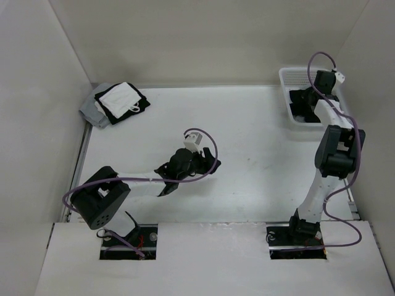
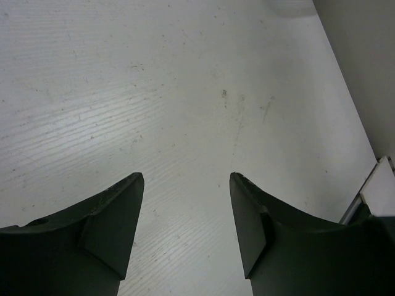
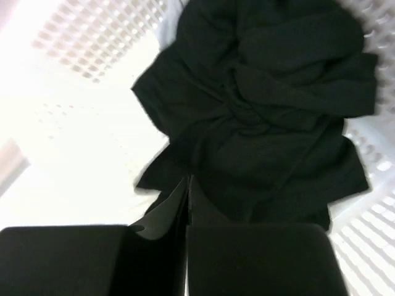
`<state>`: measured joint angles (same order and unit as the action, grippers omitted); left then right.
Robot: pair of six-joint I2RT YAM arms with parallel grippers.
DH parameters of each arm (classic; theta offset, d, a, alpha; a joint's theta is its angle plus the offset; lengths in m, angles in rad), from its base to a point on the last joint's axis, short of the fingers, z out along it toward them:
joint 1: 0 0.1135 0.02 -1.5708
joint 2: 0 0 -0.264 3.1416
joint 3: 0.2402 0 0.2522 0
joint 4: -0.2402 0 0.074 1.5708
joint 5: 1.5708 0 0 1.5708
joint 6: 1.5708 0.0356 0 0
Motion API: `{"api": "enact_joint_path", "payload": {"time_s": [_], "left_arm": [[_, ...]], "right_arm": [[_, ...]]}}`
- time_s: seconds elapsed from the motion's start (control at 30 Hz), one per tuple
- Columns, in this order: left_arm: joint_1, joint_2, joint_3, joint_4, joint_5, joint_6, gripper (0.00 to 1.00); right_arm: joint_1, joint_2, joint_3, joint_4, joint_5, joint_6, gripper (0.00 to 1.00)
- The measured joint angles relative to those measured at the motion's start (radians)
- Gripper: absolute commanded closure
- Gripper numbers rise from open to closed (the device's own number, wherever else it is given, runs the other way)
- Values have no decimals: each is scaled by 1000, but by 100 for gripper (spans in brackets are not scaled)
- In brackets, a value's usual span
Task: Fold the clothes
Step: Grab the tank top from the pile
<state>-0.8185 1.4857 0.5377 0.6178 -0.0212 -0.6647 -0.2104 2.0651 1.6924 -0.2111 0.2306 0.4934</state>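
Note:
The clothes (image 3: 265, 111), one plain black garment, lie crumpled inside the white perforated basket (image 3: 92, 37) at the back right of the table (image 1: 259, 154). My right gripper (image 3: 188, 180) reaches down into that basket; its jaws are pressed together at the garment's near edge, pinching the thin fabric. From above, the right gripper (image 1: 308, 96) sits over the dark cloth (image 1: 297, 106) in the basket (image 1: 285, 86). My left gripper (image 2: 186, 179) hovers over bare tabletop near the middle, open, with nothing between its fingers (image 2: 117, 216). It shows in the top view too, as the left gripper (image 1: 210, 165).
A pile of grey, white and black clothes (image 1: 114, 103) lies at the back left corner. White walls enclose the table on the left, back and right. A metal rail (image 2: 370, 197) runs along the table's left edge.

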Motion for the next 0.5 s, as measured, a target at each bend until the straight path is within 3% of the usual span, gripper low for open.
{"api": "enact_joint_path", "payload": {"time_s": [0.37,0.5], "left_arm": [[14,5,0,8,13,-9,44],[42,-3,0,6,15,-21,44]], "right_arm": [[57,-404,-134,138,16,21,100],[164,-540,-95,136,26,14,100]]}}
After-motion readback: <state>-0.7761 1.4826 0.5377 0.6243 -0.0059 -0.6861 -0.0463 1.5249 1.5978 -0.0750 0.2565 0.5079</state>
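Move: My right hand is inside the white basket, fingers already shut on the black tank top. The bulk of the tank top lies roughly 2 cm ahead of that hand and 5 cm below it; the basket's middle is about 3 cm to the left, level fore and aft, and 8 cm down. The clear middle of the table is some 40 cm left and 22 cm back. From my left hand the tank top is about 24 cm ahead and 38 cm to the right, some 4 cm lower. I haul the pinched tank top briskly up out of the basket with my right hand, about 25 cm, keeping the fingers shut. As I rise I draw back some 6 cm and, mostly late on, swing about 7 cm left towards the table's middle, while the wrist tips its fingers up by some 30 degrees towards level. ##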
